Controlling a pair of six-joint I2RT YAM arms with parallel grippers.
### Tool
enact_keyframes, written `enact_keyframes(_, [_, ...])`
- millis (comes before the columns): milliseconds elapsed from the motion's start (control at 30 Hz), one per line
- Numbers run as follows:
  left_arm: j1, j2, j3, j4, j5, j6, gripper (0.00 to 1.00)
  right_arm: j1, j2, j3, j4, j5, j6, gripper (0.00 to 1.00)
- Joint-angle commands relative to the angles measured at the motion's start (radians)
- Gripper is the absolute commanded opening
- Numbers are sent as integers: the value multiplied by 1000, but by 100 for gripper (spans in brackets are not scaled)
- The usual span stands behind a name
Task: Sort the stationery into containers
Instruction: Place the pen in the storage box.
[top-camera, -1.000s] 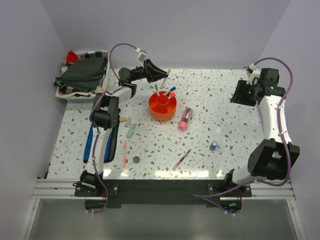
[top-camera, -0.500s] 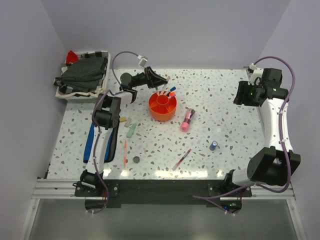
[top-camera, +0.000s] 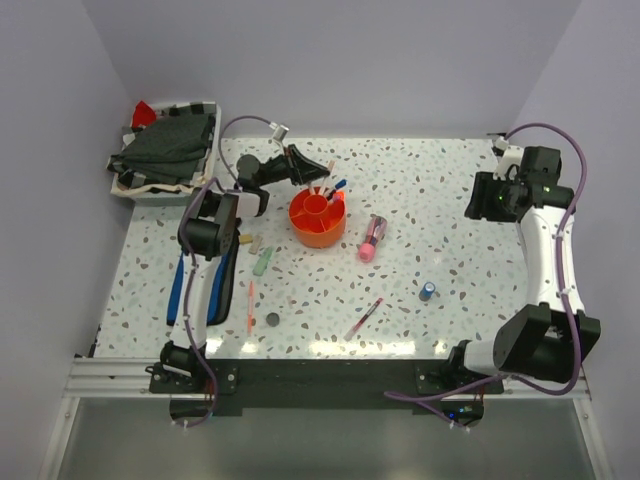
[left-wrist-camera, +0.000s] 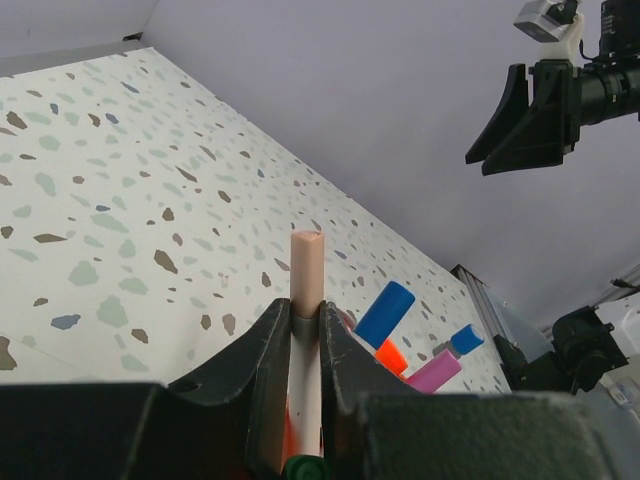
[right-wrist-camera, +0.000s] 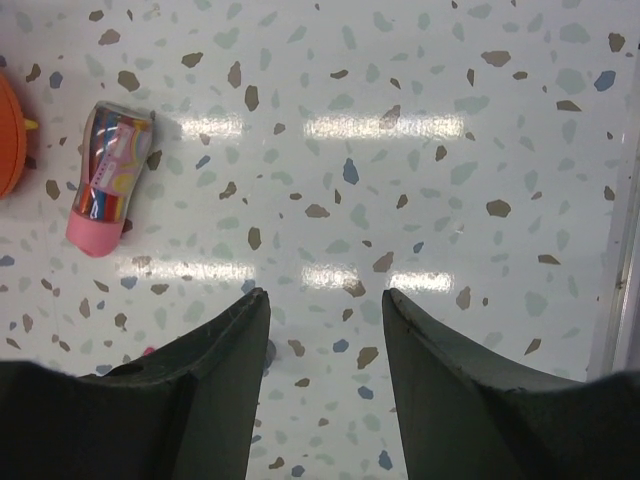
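My left gripper (top-camera: 318, 171) (left-wrist-camera: 305, 318) is shut on a pale pink pen (left-wrist-camera: 307, 268), held upright over the back rim of the round orange organiser (top-camera: 318, 228). Blue, orange and purple pens (left-wrist-camera: 385, 313) stand in that organiser. The flat blue pouch (top-camera: 178, 285) lies at the left edge beside the left arm. My right gripper (top-camera: 482, 197) (right-wrist-camera: 325, 300) hovers open and empty over bare table at the back right. A fat pink tube (top-camera: 370, 238) (right-wrist-camera: 108, 180) lies right of the organiser.
Loose on the table are a small blue cylinder (top-camera: 428, 291), a red pen (top-camera: 363, 318), a dark disc (top-camera: 272, 320), an orange pen (top-camera: 250, 305) and a green eraser (top-camera: 262, 262). A white tray of dark cloth (top-camera: 165, 148) sits at the back left.
My left gripper has swung down and towards the organiser with the pen, and the organiser has shifted slightly left. The right gripper has barely moved.
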Motion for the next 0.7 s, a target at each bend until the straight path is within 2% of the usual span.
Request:
enact_keyframes(0, [9,-94,-8,568,35,27,19,0,-59,-19,6,-21,15,53])
enact_keyframes(167, [11,-163,-54,570,56,48,32,0,-91,-53,13,-36,29,53])
enact_keyframes(300, [11,-218,-143,570,79,73,37,0,-113,-89,26,-48,43,54])
enact_keyframes(400, [14,-256,-203,570,84,100,45,0,-128,-105,30,-59,47,54])
enact_keyframes(433, [15,-266,-212,568,84,109,51,-1,-134,-108,29,-62,49,54])
enact_keyframes(600, [28,-327,-194,561,82,108,64,0,-145,-103,19,-93,50,54])
enact_keyframes(633, [31,-333,-182,547,84,111,100,0,-146,-99,24,-102,50,54])
enact_keyframes(667, [32,-354,-154,529,90,115,100,0,-149,-96,27,-111,50,54])
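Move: The orange storage box, with the pen held in its far compartment, has its middle about 6 cm back from the left hand, 1 cm to its left and 8 cm below. The blue-capped marker leans some 3 cm back, 2 cm right and 4 cm down; the pink-ended bottle lies about 12 cm back, 11 cm right and 12 cm down. For the right hand, the box is roughly 35 cm left, 10 cm ahead and 16 cm below. The pale pen, already down among the other pens in the storage box, is let go by the left fingers, which open from nearly shut to wide as that hand rises about 5 cm and draws back some 4.5 cm, tilting up slightly. The empty right hand drifts about 2.5 cm back and a little to its left, well clear of everything. ##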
